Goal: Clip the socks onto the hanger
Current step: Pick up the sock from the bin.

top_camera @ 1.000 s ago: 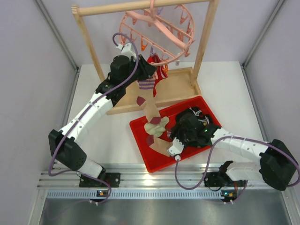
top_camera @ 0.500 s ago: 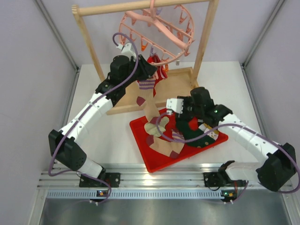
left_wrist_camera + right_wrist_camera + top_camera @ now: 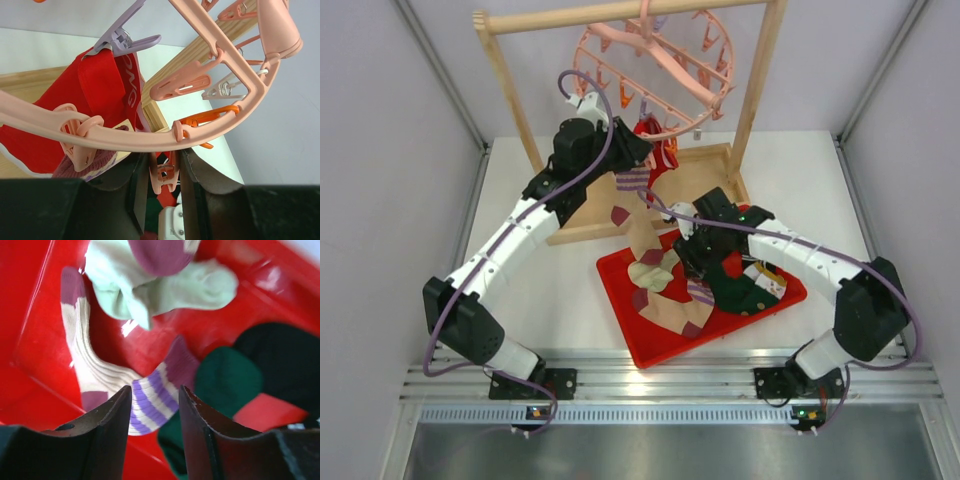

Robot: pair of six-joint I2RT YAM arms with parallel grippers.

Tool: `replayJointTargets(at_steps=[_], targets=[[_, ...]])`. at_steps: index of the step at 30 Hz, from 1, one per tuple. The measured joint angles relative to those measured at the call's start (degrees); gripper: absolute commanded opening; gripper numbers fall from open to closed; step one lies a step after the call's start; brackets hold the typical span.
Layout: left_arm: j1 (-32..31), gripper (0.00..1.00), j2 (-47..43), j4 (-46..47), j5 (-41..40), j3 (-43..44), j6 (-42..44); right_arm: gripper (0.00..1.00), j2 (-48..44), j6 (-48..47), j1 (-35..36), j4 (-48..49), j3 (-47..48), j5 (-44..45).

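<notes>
The pink round hanger [image 3: 655, 62] hangs from a wooden rack. A red sock [image 3: 655, 140] is clipped to it by a purple peg [image 3: 125, 40]. My left gripper [image 3: 638, 150] is up at the ring [image 3: 125, 142], shut on a pink peg [image 3: 165, 175]. Beside it a tan sock with purple patches [image 3: 635, 215] hangs down into the red tray [image 3: 655, 345]. More socks lie in the tray: cream [image 3: 165, 285], dark green [image 3: 225, 380] and a tan one with a purple striped cuff [image 3: 150, 407]. My right gripper [image 3: 154, 390] is open just above that cuff, holding nothing.
The wooden rack [image 3: 760, 90] has two uprights and a flat base board [image 3: 700, 185] behind the tray. Other pink and orange pegs [image 3: 210, 120] dangle from the ring near my left fingers. Grey walls close in both sides.
My right gripper left the tray's near side, swung to the back of the tray, then came down left over the striped cuff. The left arm has stayed still.
</notes>
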Motion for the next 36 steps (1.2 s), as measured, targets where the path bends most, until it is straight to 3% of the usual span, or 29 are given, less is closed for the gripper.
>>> replayJointTargets(at_steps=[15,18,19,21,24,30,36], targets=[[0.96,0.00,-0.87,0.22,0.00,-1.11,-0.66,0.43,10.43,6.73,2.36,-0.11,-1.77,-0.13],[1.16,0.00,-0.90,0.22,0.02,-1.14,-0.68,0.31,10.75,6.58,2.62,0.59,-3.52,0.76],[1.20,0.00,-0.90,0.22,0.04,-1.14,-0.68,0.16,10.75,6.58,2.64,0.66,-4.00,1.09],[1.22,0.00,-0.90,0.24,0.07,-1.18,-0.68,0.01,10.71,6.25,2.64,0.79,-4.68,2.08],[1.25,0.00,-0.90,0.24,0.24,-1.22,-0.79,0.00,10.03,6.10,2.64,1.14,-4.83,3.15],[1.31,0.00,-1.05,0.50,0.61,-1.53,-1.11,0.00,-1.25,5.66,2.27,4.46,-5.09,3.76],[1.62,0.00,-1.55,1.49,2.43,-2.23,-2.43,0.00,-17.92,4.83,0.22,16.09,-5.46,7.54]])
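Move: The striped part of the sock in the red bin lies about 8 cm below the right hand, some 3 cm back and 1 cm to its right; the same sock's beige part lies about 8 cm back and 7 cm left. The cream sock is some 9 cm left and 1 cm ahead, the green sock about 9 cm right and 3 cm back, all on the bin floor. From the left hand, up at the hanger, the striped part is roughly 20 cm back, 10 cm right and 32 cm lower. The right hand, fingers about half open, sinks some 8 cm into the red bin while easing about 3 cm back, and shuts its fingers on the sock near where the purple stripes meet the maroon ribbing. Keeping that pinch, it turns straight round and lifts fast, some 18 cm up and about 6 cm forward towards the hanger, its fingertips swinging up and forward by some 35 degrees, while the left hand keeps its grip on the peach clip on the hanger's rim. ##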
